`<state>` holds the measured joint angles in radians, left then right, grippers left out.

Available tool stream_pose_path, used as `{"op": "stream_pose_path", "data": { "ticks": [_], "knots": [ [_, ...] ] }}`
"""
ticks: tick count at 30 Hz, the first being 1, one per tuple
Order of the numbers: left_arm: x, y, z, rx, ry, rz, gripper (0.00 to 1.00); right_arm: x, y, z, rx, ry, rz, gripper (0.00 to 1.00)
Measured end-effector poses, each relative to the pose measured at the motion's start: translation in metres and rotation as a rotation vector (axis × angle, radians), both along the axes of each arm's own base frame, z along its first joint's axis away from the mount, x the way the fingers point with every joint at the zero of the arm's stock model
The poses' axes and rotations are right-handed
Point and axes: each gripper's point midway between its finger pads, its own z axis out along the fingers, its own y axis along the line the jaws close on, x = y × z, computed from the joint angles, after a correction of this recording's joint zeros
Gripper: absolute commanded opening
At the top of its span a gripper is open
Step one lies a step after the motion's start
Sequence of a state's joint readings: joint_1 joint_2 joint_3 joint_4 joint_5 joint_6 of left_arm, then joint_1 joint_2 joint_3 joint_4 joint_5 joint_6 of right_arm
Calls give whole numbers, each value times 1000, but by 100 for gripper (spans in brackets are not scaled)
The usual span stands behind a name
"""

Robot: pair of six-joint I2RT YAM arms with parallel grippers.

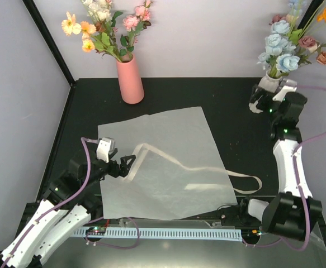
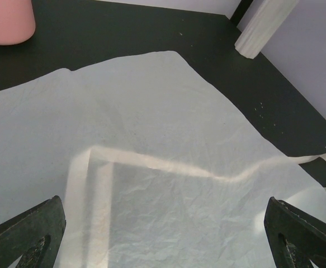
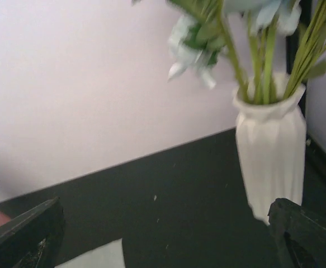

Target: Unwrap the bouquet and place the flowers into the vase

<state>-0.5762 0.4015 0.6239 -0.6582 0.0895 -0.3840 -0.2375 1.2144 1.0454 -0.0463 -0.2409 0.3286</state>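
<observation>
The bouquet is undone. Its white paper (image 1: 163,164) lies spread flat on the black table, with the cream ribbon (image 1: 207,167) loose beneath it. The flowers (image 1: 286,47), light blue, orange and pink, stand in the white ribbed vase (image 1: 270,84) at the back right. My right gripper (image 1: 261,100) sits just in front of that vase, open and empty. In the right wrist view the vase (image 3: 272,151) with green stems (image 3: 263,61) stands beside the right finger of the right gripper (image 3: 168,234). My left gripper (image 1: 126,163) hovers open over the paper's left part (image 2: 151,111).
A salmon-pink vase (image 1: 130,81) with yellow, pink and white flowers stands at the back, behind the paper's left part. The ribbon's loop (image 1: 252,181) trails off the paper's right edge. Light walls close the back and sides. A cable tray (image 1: 168,231) runs along the near edge.
</observation>
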Motion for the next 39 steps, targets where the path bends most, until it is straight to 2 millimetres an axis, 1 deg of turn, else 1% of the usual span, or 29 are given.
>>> {"op": "stream_pose_path", "data": {
  "ticks": [1, 3, 8, 10, 14, 18, 20, 22, 25, 28, 30, 34, 35, 36, 39],
  "knots": [
    [0, 0, 0, -1, 1, 1, 99, -10, 8, -10, 7, 7, 16, 100],
    [0, 0, 0, -1, 2, 1, 99, -21, 21, -20, 11, 7, 44, 100],
    [4, 1, -5, 16, 18, 15, 99, -42, 58, -30, -34, -30, 135, 100],
    [6, 2, -5, 21, 14, 28, 99, -46, 67, -34, -52, -37, 160, 100],
    [15, 8, -1, 27, -19, 80, 99, -48, 67, -48, -68, -37, 161, 100],
    [30, 16, 14, 11, -92, 164, 99, -51, 68, -70, -67, -27, 162, 100],
    [39, 20, 23, 13, -142, 201, 99, -52, 67, -80, -66, -17, 161, 100],
    [51, 23, 31, 33, -207, 243, 99, -53, 67, -86, -71, -19, 158, 100],
    [71, 31, 33, 104, -286, 313, 99, -55, 69, -94, -100, -39, 173, 100],
    [92, 43, 24, 208, -339, 392, 99, -60, 69, -110, -120, -56, 177, 100],
    [107, 55, 14, 272, -362, 444, 99, -64, 71, -127, -145, -42, 188, 100],
    [128, 87, -16, 385, -346, 525, 99, -63, 70, -136, -188, -28, 194, 100],
    [130, 89, -19, 386, -352, 524, 99, -62, 69, -137, -197, -30, 194, 100],
    [135, 103, -27, 402, -330, 561, 99, -61, 69, -137, -208, -34, 194, 100],
    [145, 126, -37, 394, -324, 613, 99, -62, 68, -142, -233, -51, 191, 100]
  ]
}}
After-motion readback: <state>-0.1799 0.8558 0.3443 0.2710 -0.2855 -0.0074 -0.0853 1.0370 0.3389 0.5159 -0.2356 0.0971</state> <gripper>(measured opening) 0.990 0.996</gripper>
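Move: The white vase, already full of flowers, stands about 14 cm ahead of the empty right hand, 9 cm to its right, its middle some 20 cm lower. The spread wrapping paper's middle is roughly 15 cm back from this hand, 38 cm to its left and 32 cm below. From the left hand the white vase is about 37 cm ahead and 58 cm right, some 11 cm below. Down above all, some 14 cm, goes the right hand, after first swinging back and left from beside the white vase; its left side dips slightly as it turns a little counter-clockwise. The left hand sweeps forward and left across the paper towards its far left corner, rising briefly, then sinking, while it turns about 35 degrees counter-clockwise to point ahead and tips up. Both grippers stay wide open and empty. ##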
